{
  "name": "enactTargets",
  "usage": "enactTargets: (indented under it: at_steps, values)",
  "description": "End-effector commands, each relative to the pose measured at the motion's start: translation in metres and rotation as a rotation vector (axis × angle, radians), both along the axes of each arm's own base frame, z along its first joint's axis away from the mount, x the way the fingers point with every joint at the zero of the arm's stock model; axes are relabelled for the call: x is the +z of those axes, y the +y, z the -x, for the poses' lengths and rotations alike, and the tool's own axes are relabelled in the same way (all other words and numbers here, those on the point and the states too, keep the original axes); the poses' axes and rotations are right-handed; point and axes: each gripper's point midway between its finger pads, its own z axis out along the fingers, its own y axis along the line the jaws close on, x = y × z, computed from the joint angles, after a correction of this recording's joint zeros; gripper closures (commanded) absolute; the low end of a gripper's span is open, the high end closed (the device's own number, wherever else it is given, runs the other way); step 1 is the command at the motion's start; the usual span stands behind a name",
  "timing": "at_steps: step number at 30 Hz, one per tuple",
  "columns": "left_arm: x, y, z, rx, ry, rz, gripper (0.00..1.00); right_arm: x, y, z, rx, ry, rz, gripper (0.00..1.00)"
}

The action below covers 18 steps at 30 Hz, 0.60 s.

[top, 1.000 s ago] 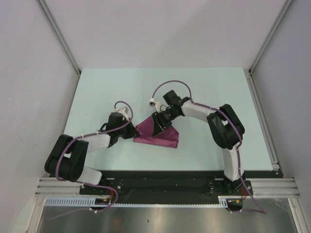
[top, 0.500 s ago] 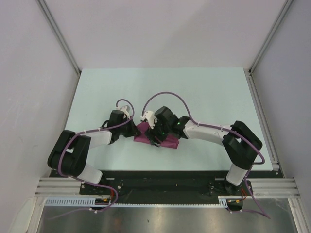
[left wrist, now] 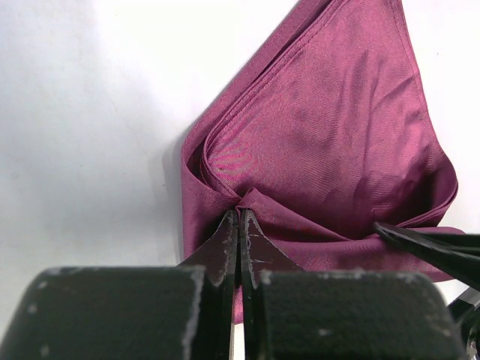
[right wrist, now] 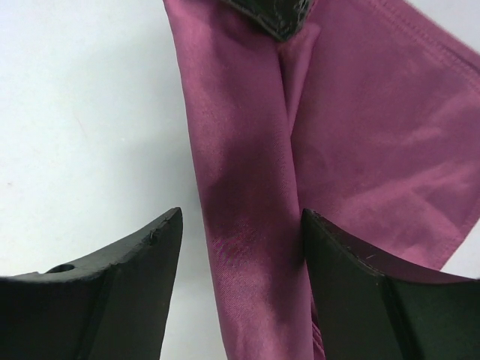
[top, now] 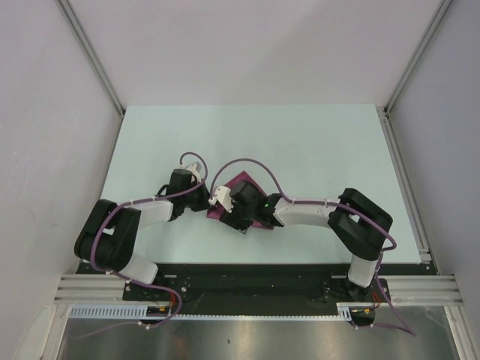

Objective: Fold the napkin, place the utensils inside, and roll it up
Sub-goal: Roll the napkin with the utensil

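The plum napkin (top: 243, 182) lies folded mid-table, mostly covered by the two wrists in the top view. In the left wrist view the napkin (left wrist: 330, 127) has a rolled near edge, and my left gripper (left wrist: 240, 214) is shut on a pinch of that fold. My left gripper (top: 208, 202) sits at the cloth's left end. In the right wrist view my right gripper (right wrist: 241, 221) stands open, its fingers (right wrist: 150, 251) straddling the rolled edge of the napkin (right wrist: 375, 150) without touching it. My right gripper (top: 241, 223) is over the cloth's near side. No utensils are in sight.
The pale table (top: 300, 142) is walled at the back and both sides. A black rail (top: 255, 279) with the arm bases runs along the near edge. The right arm's purple cable (top: 247, 161) loops above the cloth.
The right arm has turned its gripper above the napkin and lowered over the rolled edge, its jaws wider. The left gripper kept its pinch in place.
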Motion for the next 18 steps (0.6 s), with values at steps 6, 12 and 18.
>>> enactTargets:
  at_steps: [6, 12, 18]
  values:
    - [-0.004, 0.002, 0.003, -0.015, 0.031, -0.022, 1.00, -0.007, 0.005, -0.019, -0.032, -0.035, 0.005, 0.33]
    - [0.013, -0.003, -0.003, -0.020, -0.023, 0.010, 0.94, -0.024, 0.003, -0.018, -0.018, 0.118, 0.003, 0.65]
    - [0.039, 0.007, -0.016, 0.045, -0.101, -0.008, 0.62, -0.030, 0.002, 0.002, 0.043, 0.350, -0.033, 0.78]
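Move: The rolled near edge of the napkin runs between my open right fingers, its middle here about 2 cm below the hand and 1 cm ahead. The roll's left end, still pinched by my left fingers, is some 7 cm left and 5 cm ahead of my right hand. The flat part centres about 6 cm ahead, 4 cm right and 3 cm down. From my left hand that right-hand stretch of roll lies roughly 6 cm right and 4 cm back, level with it. I take over the roll with my right hand: I sink it about 2 cm and ease some 1.5 cm forward, straddling the rolled edge, then close the fingers from wide open until they pinch it from both sides, tipping them about 10 degrees steeper. Near the end my left fingers part, ending their pinch on the roll's end, and that hand starts up about 1 cm. ##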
